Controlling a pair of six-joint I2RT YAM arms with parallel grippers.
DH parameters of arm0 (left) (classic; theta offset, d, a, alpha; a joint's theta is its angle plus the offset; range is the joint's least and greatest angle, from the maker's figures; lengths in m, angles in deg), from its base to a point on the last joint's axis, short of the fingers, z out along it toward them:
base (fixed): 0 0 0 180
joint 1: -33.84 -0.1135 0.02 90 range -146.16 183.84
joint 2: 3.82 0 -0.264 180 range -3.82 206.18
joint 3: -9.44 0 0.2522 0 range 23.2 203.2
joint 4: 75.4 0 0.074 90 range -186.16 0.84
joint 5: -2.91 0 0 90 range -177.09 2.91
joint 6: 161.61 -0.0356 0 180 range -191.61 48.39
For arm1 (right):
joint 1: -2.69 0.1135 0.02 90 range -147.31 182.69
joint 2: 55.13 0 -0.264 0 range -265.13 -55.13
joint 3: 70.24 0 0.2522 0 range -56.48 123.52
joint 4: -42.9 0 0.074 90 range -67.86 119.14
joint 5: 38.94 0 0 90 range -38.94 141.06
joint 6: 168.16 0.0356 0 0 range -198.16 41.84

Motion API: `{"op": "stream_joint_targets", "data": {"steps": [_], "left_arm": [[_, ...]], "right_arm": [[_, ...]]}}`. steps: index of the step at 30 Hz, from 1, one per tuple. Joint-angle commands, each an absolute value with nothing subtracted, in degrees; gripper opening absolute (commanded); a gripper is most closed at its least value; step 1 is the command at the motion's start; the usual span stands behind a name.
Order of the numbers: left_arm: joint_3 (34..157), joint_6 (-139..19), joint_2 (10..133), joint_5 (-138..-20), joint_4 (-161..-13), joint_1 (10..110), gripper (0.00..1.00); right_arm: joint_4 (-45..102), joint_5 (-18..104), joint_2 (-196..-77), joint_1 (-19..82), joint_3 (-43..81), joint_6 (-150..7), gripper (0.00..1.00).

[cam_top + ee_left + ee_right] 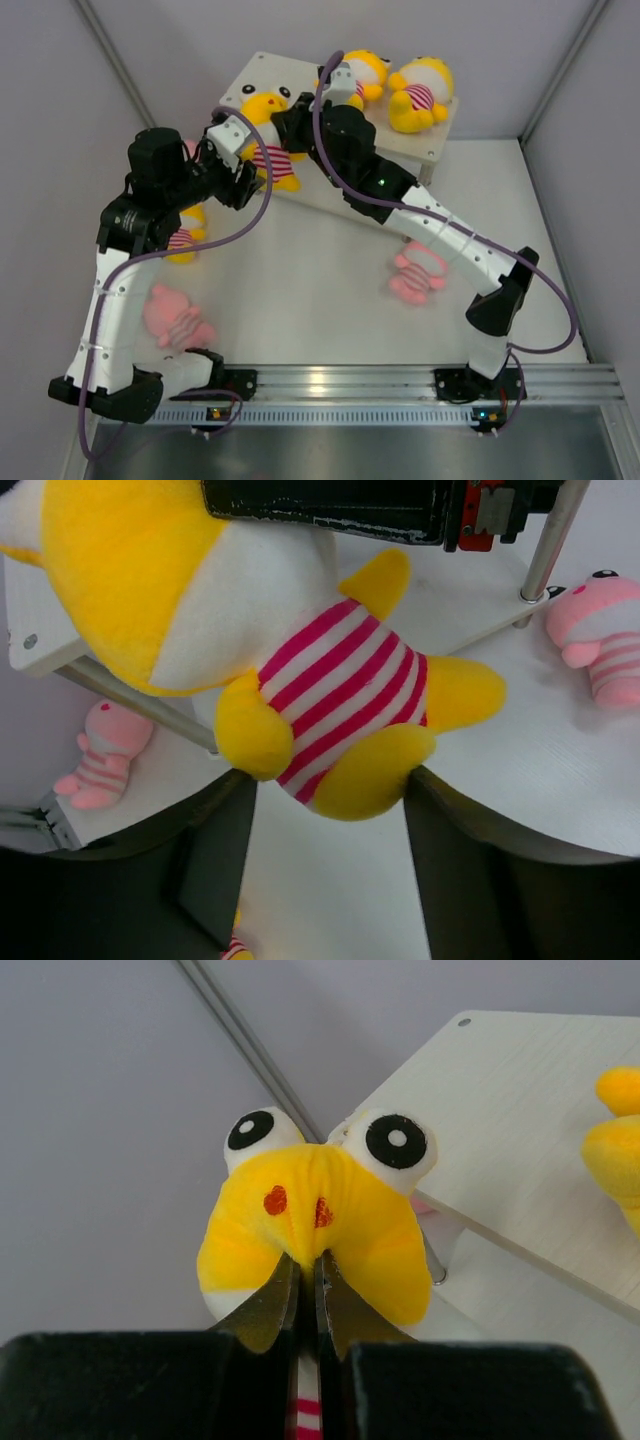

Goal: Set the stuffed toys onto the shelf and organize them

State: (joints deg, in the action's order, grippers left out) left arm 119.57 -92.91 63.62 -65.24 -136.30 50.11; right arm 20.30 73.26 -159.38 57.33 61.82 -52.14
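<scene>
The shelf [300, 75] stands at the back; two yellow stuffed toys [360, 75] [420, 95] lie on its top board at the right. My right gripper [287, 125] is shut on the head of a third yellow toy [265, 130], pinching the face [310, 1210] at the shelf's left front edge [520, 1110]. My left gripper [330, 860] is open just below this toy's striped belly [345, 685], one leg and an arm between the fingertips [215, 840]. A fourth yellow toy [185, 235] lies on the table under my left arm. Pink toys lie at the near left [175, 320] and right [418, 275].
The left wrist view shows two pink toys, one at the left [100, 755] and one at the right [600, 630], near the shelf's metal legs [550, 540]. Grey walls close in the table at the back and sides. A rail [400, 385] carries the arm bases.
</scene>
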Motion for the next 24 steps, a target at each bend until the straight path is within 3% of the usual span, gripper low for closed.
{"op": "stream_joint_targets", "data": {"steps": [1, 2, 4, 5, 6, 17, 24], "left_arm": [[119.5, -93.1, 64.4, -65.6, -131.4, 50.4, 0.60], [119.5, -93.2, 64.6, -65.7, -131.4, 50.4, 0.46], [119.5, -93.9, 65.1, -66.3, -131.4, 50.4, 0.30], [119.7, -94.0, 65.1, -66.4, -131.3, 50.4, 0.04], [119.8, -94.1, 65.3, -66.8, -130.8, 50.4, 0.00], [133.0, -92.5, 76.1, -77.0, -120.4, 50.4, 0.00], [132.4, -94.6, 81.5, -81.9, -116.1, 50.3, 0.00]], "right_arm": [[24.9, 71.2, -159.0, 57.9, 64.4, -50.6, 0.00], [25.0, 71.4, -158.9, 57.9, 64.4, -50.7, 0.00], [25.6, 72.1, -158.7, 57.9, 63.8, -51.2, 0.00], [25.8, 72.1, -158.6, 57.8, 63.7, -51.5, 0.00], [26.1, 72.0, -158.4, 57.9, 63.6, -52.0, 0.00], [29.1, 75.5, -162.2, 52.4, 73.1, -63.7, 0.00], [32.5, 67.5, -172.4, 48.2, 81.8, -66.5, 0.04]]}}
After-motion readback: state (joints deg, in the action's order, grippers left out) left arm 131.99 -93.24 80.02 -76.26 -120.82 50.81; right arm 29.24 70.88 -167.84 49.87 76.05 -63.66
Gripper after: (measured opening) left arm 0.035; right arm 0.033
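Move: The yellow toy hanging from the right fingers by its head has its middle about 5 cm ahead of the left hand, 4 cm right and 3 cm up. The free left end of the shelf top lies some 12 cm ahead of the right hand, 2 cm left and 6 cm below. The middle toy already on the shelf top stands level with that end, about 18 cm right of it. Left fingers pinch the toy's foot; both hands then carry it about 10 cm forward and up, shelfward. ##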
